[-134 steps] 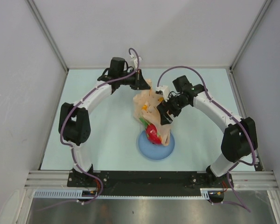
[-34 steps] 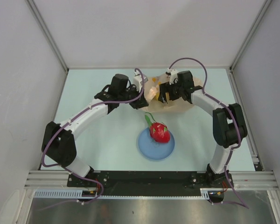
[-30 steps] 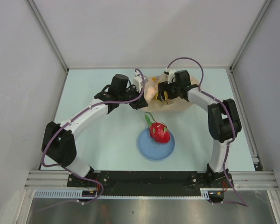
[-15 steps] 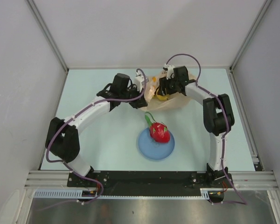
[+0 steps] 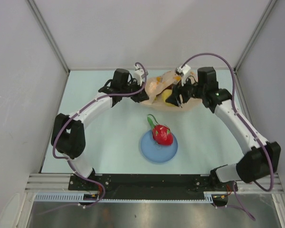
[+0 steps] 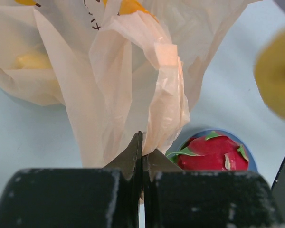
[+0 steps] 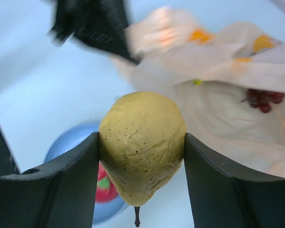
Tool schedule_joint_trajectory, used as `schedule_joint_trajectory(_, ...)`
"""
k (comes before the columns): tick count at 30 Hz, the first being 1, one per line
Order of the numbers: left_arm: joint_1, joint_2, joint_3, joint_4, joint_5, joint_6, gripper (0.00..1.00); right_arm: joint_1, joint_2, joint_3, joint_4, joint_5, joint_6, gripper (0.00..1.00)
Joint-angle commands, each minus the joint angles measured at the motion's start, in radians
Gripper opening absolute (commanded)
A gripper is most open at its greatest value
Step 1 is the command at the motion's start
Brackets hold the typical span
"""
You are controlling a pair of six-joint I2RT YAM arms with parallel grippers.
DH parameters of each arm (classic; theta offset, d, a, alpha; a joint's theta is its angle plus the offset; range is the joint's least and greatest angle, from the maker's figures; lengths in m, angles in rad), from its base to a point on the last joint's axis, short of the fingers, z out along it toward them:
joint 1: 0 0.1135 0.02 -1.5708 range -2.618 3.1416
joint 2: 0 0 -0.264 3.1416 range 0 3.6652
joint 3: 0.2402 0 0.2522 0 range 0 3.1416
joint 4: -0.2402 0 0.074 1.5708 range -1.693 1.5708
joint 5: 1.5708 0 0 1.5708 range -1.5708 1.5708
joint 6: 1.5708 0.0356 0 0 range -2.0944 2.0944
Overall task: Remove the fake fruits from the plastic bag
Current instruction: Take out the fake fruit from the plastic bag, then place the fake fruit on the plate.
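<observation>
The peach plastic bag [image 5: 180, 95] lies crumpled at the back of the table. My left gripper [image 5: 145, 96] is shut on a fold of its edge [image 6: 142, 151], holding the film up. My right gripper [image 5: 174, 99] is shut on a yellow speckled pear [image 7: 141, 142], stem down, just in front of the bag's mouth [image 5: 169, 98]. A dark red grape bunch [image 7: 261, 99] lies inside the bag [image 7: 218, 114]. Something pale yellow [image 6: 32, 60] shows through the film. The red dragon fruit [image 5: 161, 135] rests on the blue plate [image 5: 148, 151].
The blue plate [image 6: 195, 135] with the dragon fruit [image 6: 211, 153] sits in front of the bag, between the two arms. Grey walls close in the table on the left, right and back.
My right gripper has narrowed onto the pear and drawn it out of the bag, its arm swinging out to the right. The left gripper stays shut on the bag.
</observation>
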State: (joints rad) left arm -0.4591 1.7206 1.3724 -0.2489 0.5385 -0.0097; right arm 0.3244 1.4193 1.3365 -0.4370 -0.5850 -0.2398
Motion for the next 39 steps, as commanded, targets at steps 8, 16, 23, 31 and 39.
schedule_joint_trajectory(8,-0.016,-0.044,0.031,0.066,0.005,-0.027,0.0,0.191,-0.375,-0.359,-0.29,0.026,-0.547,0.4)
schedule_joint_trajectory(16,-0.044,-0.098,-0.033,0.045,-0.006,0.008,0.0,0.326,-0.482,-0.611,-0.117,0.045,-0.751,0.44)
schedule_joint_trajectory(23,-0.047,-0.101,-0.03,0.022,-0.023,0.05,0.0,0.303,-0.427,-0.623,-0.141,-0.013,-0.851,0.48)
schedule_joint_trajectory(31,-0.047,-0.084,-0.012,0.016,-0.031,0.07,0.0,0.317,-0.404,-0.623,-0.197,-0.087,-0.926,0.5)
schedule_joint_trajectory(39,-0.046,-0.072,0.011,0.011,-0.014,0.057,0.0,0.369,-0.369,-0.634,-0.253,-0.115,-1.02,0.52)
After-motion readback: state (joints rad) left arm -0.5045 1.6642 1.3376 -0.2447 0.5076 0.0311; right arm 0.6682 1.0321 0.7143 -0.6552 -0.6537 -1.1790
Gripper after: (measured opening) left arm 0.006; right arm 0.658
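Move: The plate's middle lies about 18 cm back, 5 cm to the left and some 24 cm below the right hand, which already holds the yellow pear. The dragon fruit on its far part is some 13 cm back, 3 cm left and 20 cm below. The open bag's middle lies roughly 11 cm ahead, 4 cm right and 20 cm below. From the left hand, already holding the bag's edge, the plate's middle is about 21 cm back, 6 cm right and 16 cm below. Back and down sweeps the right hand with the pear kept in its grip, fast over the first half second and then easing, about 20 cm back and 15 cm lower, away from the bag to the near right part of the plate, while the wrist swings some 50 degrees counter-clockwise. The left hand keeps its pinch on the bag's edge and drifts about 2 cm back. ##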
